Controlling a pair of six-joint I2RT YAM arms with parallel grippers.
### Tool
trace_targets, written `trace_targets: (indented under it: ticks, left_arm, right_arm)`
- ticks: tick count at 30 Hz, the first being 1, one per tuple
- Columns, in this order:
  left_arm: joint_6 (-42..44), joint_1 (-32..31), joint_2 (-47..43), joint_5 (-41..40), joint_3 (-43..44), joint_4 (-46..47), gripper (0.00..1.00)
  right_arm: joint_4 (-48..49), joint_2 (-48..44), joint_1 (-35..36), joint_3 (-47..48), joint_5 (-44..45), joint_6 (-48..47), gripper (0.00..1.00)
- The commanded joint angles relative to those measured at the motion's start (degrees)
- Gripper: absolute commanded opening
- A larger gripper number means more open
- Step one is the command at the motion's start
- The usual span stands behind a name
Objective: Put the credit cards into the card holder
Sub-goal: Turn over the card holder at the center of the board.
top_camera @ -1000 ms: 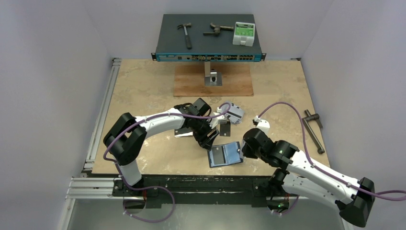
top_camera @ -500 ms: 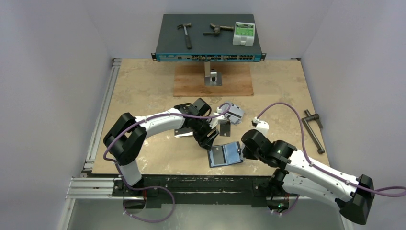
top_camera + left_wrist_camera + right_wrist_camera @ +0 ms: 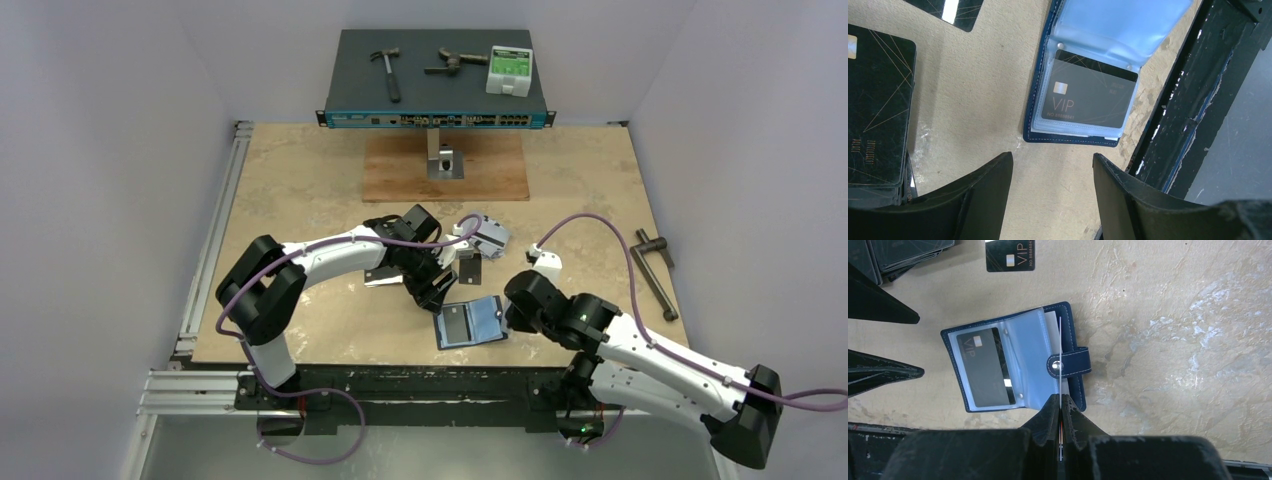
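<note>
The navy card holder lies open near the table's front edge, snap tab to its right. A black VIP credit card sits in its clear sleeve. My right gripper is shut on a thin credit card seen edge-on, standing over the holder's right half by the tab. In the top view this gripper is at the holder's right edge. My left gripper hovers open and empty just behind the holder. A stack of black credit cards lies to its left.
A loose black VIP card lies beyond the holder, and grey cards lie further back. The table's dark front rail runs close to the holder. A wooden board and a network switch with tools stand at the back; a metal tool lies at right.
The right arm has shifted slightly to the left with its card; its gripper stays at the holder's right edge. The left arm has not moved.
</note>
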Motion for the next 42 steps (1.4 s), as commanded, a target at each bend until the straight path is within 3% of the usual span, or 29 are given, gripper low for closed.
trace_targets:
  ticks: [1, 16, 23, 37, 42]
  left_arm:
    - [1.07, -0.27, -0.61, 0.19, 2.21, -0.09, 0.59]
    - [1.14, -0.17, -0.44, 0.06, 2.47, -0.24, 0.59]
    - [1.46, -0.25, -0.40, -0.12, 2.47, -0.24, 0.59]
    - [2.77, 1.86, -1.44, 0.54, 2.56, -1.28, 0.59]
    - [7.45, 2.74, -3.50, 2.41, 1.96, -2.70, 0.59]
  right_arm:
    - [1.79, -0.91, 0.55, 0.50, -0.36, 1.04, 0.00]
    - [3.63, 0.15, 1.46, -0.82, -1.33, 1.70, 0.00]
    - [10.57, -1.85, 2.93, -2.42, -4.56, 1.10, 0.00]
    - [25.78, 8.53, 6.70, -5.60, -8.62, 0.77, 0.00]
    - [30.60, 13.03, 6.78, -7.09, -10.87, -0.14, 0.00]
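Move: The right hand already pinches a pale card on edge. The holder's clear page that has to be turned lies with its middle about 4 cm to that hand's left, 3 cm ahead and 7 cm below. The strap is some 3 cm ahead and 1 cm left; the dark VIP card in the left pocket is about 12 cm left and 2 ahead. The loose dark card lies roughly 15 cm ahead and 9 left. From the left hand, the page is about 13 cm right and 3 back. Keep the right gripper shut on the pale card and use it as a blade: ease left at first, then sweep about 8 cm left across the open holder, carrying the clear page from the strap side over the spine. Sink some 3 cm late in the sweep, turning the wrist about 15 degrees, mainly counter-clockwise with its left side rising. Hold the left gripper open near the holder's far left corner. ##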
